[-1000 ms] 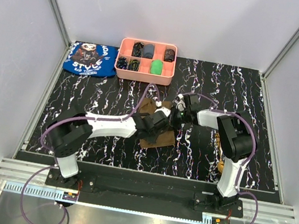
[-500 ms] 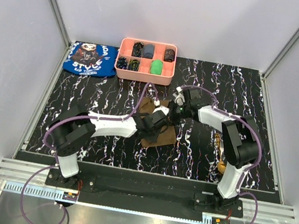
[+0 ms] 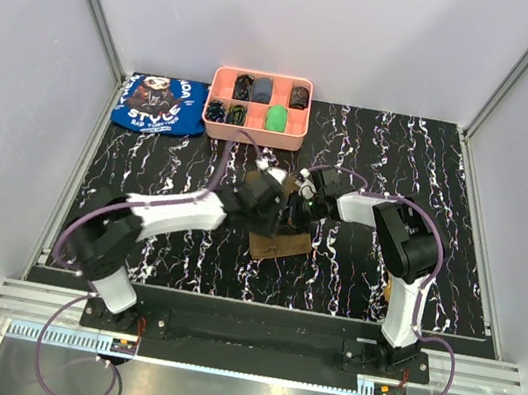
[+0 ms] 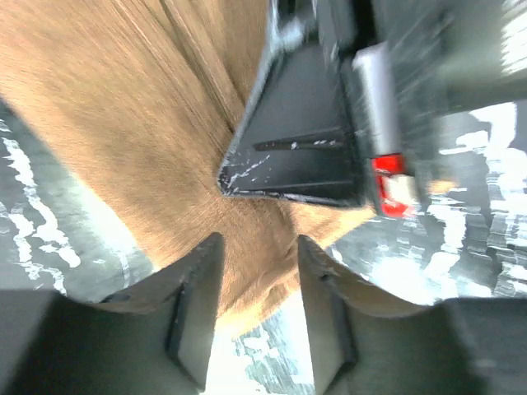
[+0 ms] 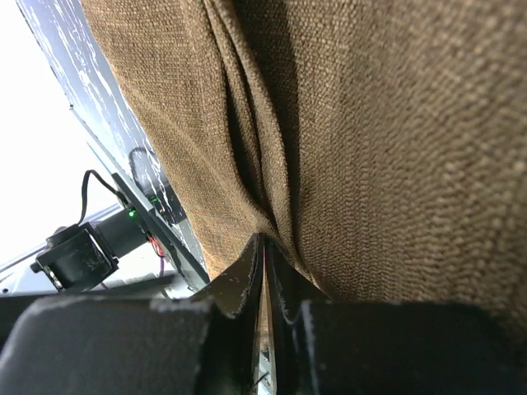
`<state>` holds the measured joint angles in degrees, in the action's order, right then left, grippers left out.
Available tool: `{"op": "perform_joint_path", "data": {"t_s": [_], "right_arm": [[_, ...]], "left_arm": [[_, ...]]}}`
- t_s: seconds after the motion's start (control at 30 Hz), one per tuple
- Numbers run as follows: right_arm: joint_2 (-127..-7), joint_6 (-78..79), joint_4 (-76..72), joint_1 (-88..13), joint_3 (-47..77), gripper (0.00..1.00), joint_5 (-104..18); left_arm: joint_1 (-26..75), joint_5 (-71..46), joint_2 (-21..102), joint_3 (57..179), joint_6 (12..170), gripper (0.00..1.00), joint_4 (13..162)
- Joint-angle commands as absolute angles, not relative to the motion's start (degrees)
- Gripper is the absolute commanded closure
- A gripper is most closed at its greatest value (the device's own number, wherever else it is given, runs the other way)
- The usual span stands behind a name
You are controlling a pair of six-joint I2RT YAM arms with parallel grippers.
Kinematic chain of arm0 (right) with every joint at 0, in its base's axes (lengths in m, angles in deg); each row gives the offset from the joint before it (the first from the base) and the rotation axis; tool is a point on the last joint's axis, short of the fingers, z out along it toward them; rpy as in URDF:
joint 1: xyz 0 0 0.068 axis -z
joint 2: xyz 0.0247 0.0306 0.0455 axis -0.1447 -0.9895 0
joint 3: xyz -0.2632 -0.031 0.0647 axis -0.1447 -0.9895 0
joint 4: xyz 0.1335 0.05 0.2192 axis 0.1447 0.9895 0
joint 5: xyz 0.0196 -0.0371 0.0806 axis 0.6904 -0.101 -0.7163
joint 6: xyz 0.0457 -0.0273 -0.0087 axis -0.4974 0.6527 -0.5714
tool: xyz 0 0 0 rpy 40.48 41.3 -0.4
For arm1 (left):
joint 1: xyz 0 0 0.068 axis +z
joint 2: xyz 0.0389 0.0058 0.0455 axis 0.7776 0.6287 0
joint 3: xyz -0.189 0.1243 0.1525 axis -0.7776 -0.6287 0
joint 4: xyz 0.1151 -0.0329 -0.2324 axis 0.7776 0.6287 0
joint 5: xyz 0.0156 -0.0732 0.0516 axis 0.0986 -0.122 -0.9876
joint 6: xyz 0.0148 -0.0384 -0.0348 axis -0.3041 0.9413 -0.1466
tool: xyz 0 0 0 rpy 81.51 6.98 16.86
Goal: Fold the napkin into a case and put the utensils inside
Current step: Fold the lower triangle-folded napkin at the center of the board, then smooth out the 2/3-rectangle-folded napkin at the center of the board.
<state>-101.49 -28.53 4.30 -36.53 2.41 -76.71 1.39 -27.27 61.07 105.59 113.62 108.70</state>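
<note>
The olive-brown napkin [image 3: 280, 242] lies bunched on the black marbled table, mid-table, and fills both wrist views [image 4: 140, 115] [image 5: 395, 140]. My left gripper [image 3: 277, 206] hovers over its near part. In the left wrist view the left gripper [image 4: 259, 247] is open, with a napkin corner showing in the gap but not clamped. My right gripper [image 3: 300, 204] meets it from the right. The right gripper [image 5: 263, 244] is shut on a pinched fold of the napkin. One of its black fingers [image 4: 300, 148] shows above the cloth. The utensils are partly hidden by my right arm.
A pink compartment tray [image 3: 254, 136] with small dark and green items stands at the back centre. A blue printed cloth [image 3: 161, 105] lies at the back left. Metal frame posts and grey walls close in the table on three sides.
The left gripper has opened and let go of the napkin, and has shifted towards the back. The right gripper has moved left and stays pinched on the cloth.
</note>
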Motion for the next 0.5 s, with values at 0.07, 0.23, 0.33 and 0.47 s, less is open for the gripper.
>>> {"op": "perform_joint_path", "data": {"t_s": [0.07, 0.23, 0.33, 0.47], "right_arm": [[-99.6, -26.7, 3.7, -36.0, 1.3, 0.91, -75.0], [-98.2, -26.8, 3.7, -36.0, 1.6, 0.91, -75.1], [-97.5, -26.9, 4.4, -36.0, 2.1, 0.9, -75.4], [-96.5, -26.3, 5.7, -36.0, 2.6, 0.9, -75.4]], "left_arm": [[15.8, -13.6, 50.6, 104.3, 117.2, 0.61, 103.6], [21.0, -7.4, 58.8, 106.9, 118.5, 0.82, 97.9], [22.0, -6.1, 64.2, 109.9, 119.3, 0.88, 96.6], [22.3, -6.7, 68.2, 112.1, 120.0, 0.89, 93.7]]}}
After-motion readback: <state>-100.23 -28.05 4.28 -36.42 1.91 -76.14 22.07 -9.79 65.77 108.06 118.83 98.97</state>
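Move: The far-left part of the napkin, by its left edge, lies about 11 cm ahead of the left hand, 4 cm to its left and some 3 cm below. The napkin's middle is about 6 cm ahead, 3 cm right and 3 cm below that hand. The right gripper's fingertips sit about 3 cm ahead and 2 cm right of it, 3 cm lower. From the right hand, that far-left part lies some 8 cm ahead and 6 cm left, about level. The right hand's nearly shut fingertips keep resting on the napkin beside its fold, the hand almost still. The left hand, already clear of the cloth, arcs forward and somewhat left over the napkin, rising about 7 cm and then sinking most of that again towards its far-left part. On the way its fingers close nearly shut and the wrist turns some 20 degrees, rolling its left side down and swinging counter-clockwise. ##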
